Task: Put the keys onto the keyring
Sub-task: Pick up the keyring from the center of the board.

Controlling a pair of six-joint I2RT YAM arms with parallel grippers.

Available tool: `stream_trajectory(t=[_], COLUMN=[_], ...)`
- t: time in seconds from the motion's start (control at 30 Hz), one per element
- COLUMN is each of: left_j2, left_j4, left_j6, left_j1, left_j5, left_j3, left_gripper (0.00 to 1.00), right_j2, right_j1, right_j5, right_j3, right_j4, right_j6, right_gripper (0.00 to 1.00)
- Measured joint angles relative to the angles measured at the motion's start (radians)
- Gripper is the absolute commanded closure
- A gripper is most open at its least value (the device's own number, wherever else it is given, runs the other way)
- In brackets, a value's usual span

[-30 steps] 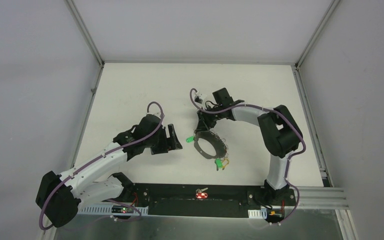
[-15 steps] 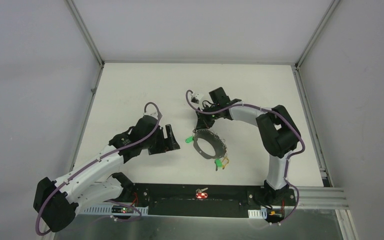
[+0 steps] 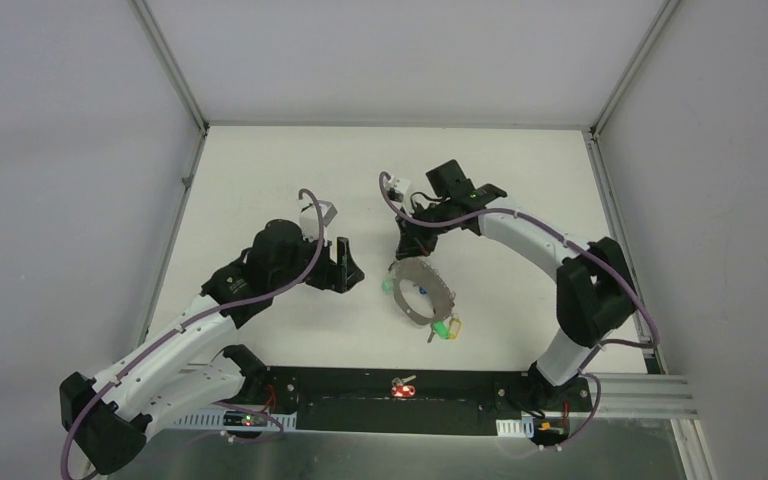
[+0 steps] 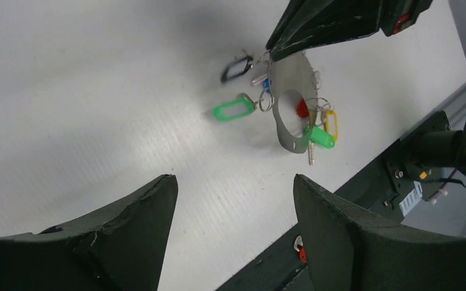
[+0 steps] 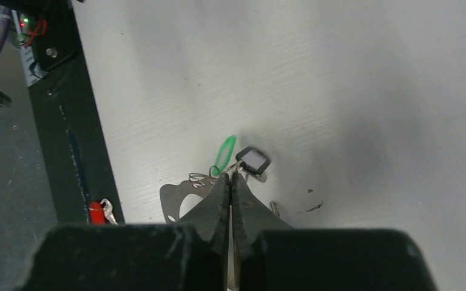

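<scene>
The keyring [image 3: 444, 296] is a flat grey loop held up above the white table, seen tilted in the left wrist view [image 4: 291, 130]. My right gripper [image 3: 407, 248] is shut on its far rim, fingertips pressed together [image 5: 230, 176] over the grey metal [image 5: 179, 197]. A green key [image 4: 320, 138], a yellow tag [image 4: 330, 124] and a red head [image 4: 302, 109] hang at the loop. A green tag [image 4: 232, 111] and a black tag [image 4: 236, 68] sit beside it. My left gripper [image 3: 348, 265] is open and empty [image 4: 233, 200], just left of the loop.
A red-headed key [image 3: 403, 388] lies on the black rail [image 3: 360, 395] at the near edge, also seen in the right wrist view [image 5: 97, 211]. Grey walls close off the table's left, right and far sides.
My right gripper closed on the keyring's far rim and its elbow swung out to the right. My left arm shifted up and toward the keyring, still open.
</scene>
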Motion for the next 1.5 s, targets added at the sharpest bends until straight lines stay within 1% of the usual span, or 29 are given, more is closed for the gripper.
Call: stream_trajectory(t=[0.07,0.2,0.27,0.4,0.53,0.73,0.93,1.03,1.33,1.5], left_j2=[-0.004,-0.004,-0.001,0.032,0.096,0.185,0.238,0.261,0.303,0.326], left_j4=[0.06,0.212,0.306,0.446,0.527,0.557,0.558,0.558,0.558,0.565], left_j6=[0.07,0.2,0.271,0.365,0.438,0.569,0.645,0.663,0.671,0.668], left_j1=[0.0,0.0,0.0,0.0,0.0,-0.018,-0.064,-0.084,-0.108,-0.108], left_j5=[0.053,0.187,0.269,0.367,0.433,0.504,0.557,0.578,0.58,0.573], left_j3=[0.0,-0.002,-0.005,-0.01,-0.01,-0.01,-0.002,0.006,0.015,0.024], left_gripper=[0.34,0.55,0.57,0.57,0.57,0.58,0.59,0.59,0.74,0.75], right_j2=[-0.045,-0.135,-0.177,-0.24,-0.287,-0.34,-0.357,-0.359,-0.36,-0.36], right_j1=[0.003,0.003,0.003,0.003,0.003,0.003,0.003,0.003,0.003,0.003], right_j5=[-0.02,-0.066,-0.09,-0.12,-0.148,-0.177,-0.192,-0.194,-0.198,-0.201], right_j3=[0.0,-0.016,-0.021,-0.027,-0.041,-0.095,-0.111,-0.111,-0.111,-0.111], right_j4=[-0.026,-0.046,-0.06,-0.089,-0.109,-0.121,-0.122,-0.122,-0.121,-0.121], right_j6=[-0.004,-0.01,-0.018,-0.033,-0.045,-0.051,-0.052,-0.052,-0.05,-0.05], right_gripper=[1.0,1.0,1.0,1.0,1.0,1.0,1.0,1.0,1.0,1.0])
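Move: The small ring at the keyring's far end, already pinched in my right fingers, lies about 6 cm ahead of my open left hand, 10 cm to its right and 5 cm below. From the right hand, my left fingertips are roughly 6 cm back, 10 cm left and 5 cm above. The keyring's middle sags some 3 cm back of the right hand, 5 cm right and 6 cm below; a green tag hangs 2 cm back, 2 cm left and 6 cm below it. Keeping its pinch, my right hand carries the keyring up and back about 9 and 8 cm, then holds it there. I bring my left hand some 12 cm right to meet it, arching up and then partly down, swinging its fingers about 50 degrees clockwise and levelling them to point right, while they narrow from wide open to a small gap around the ring and black tag just below the right fingertips. ##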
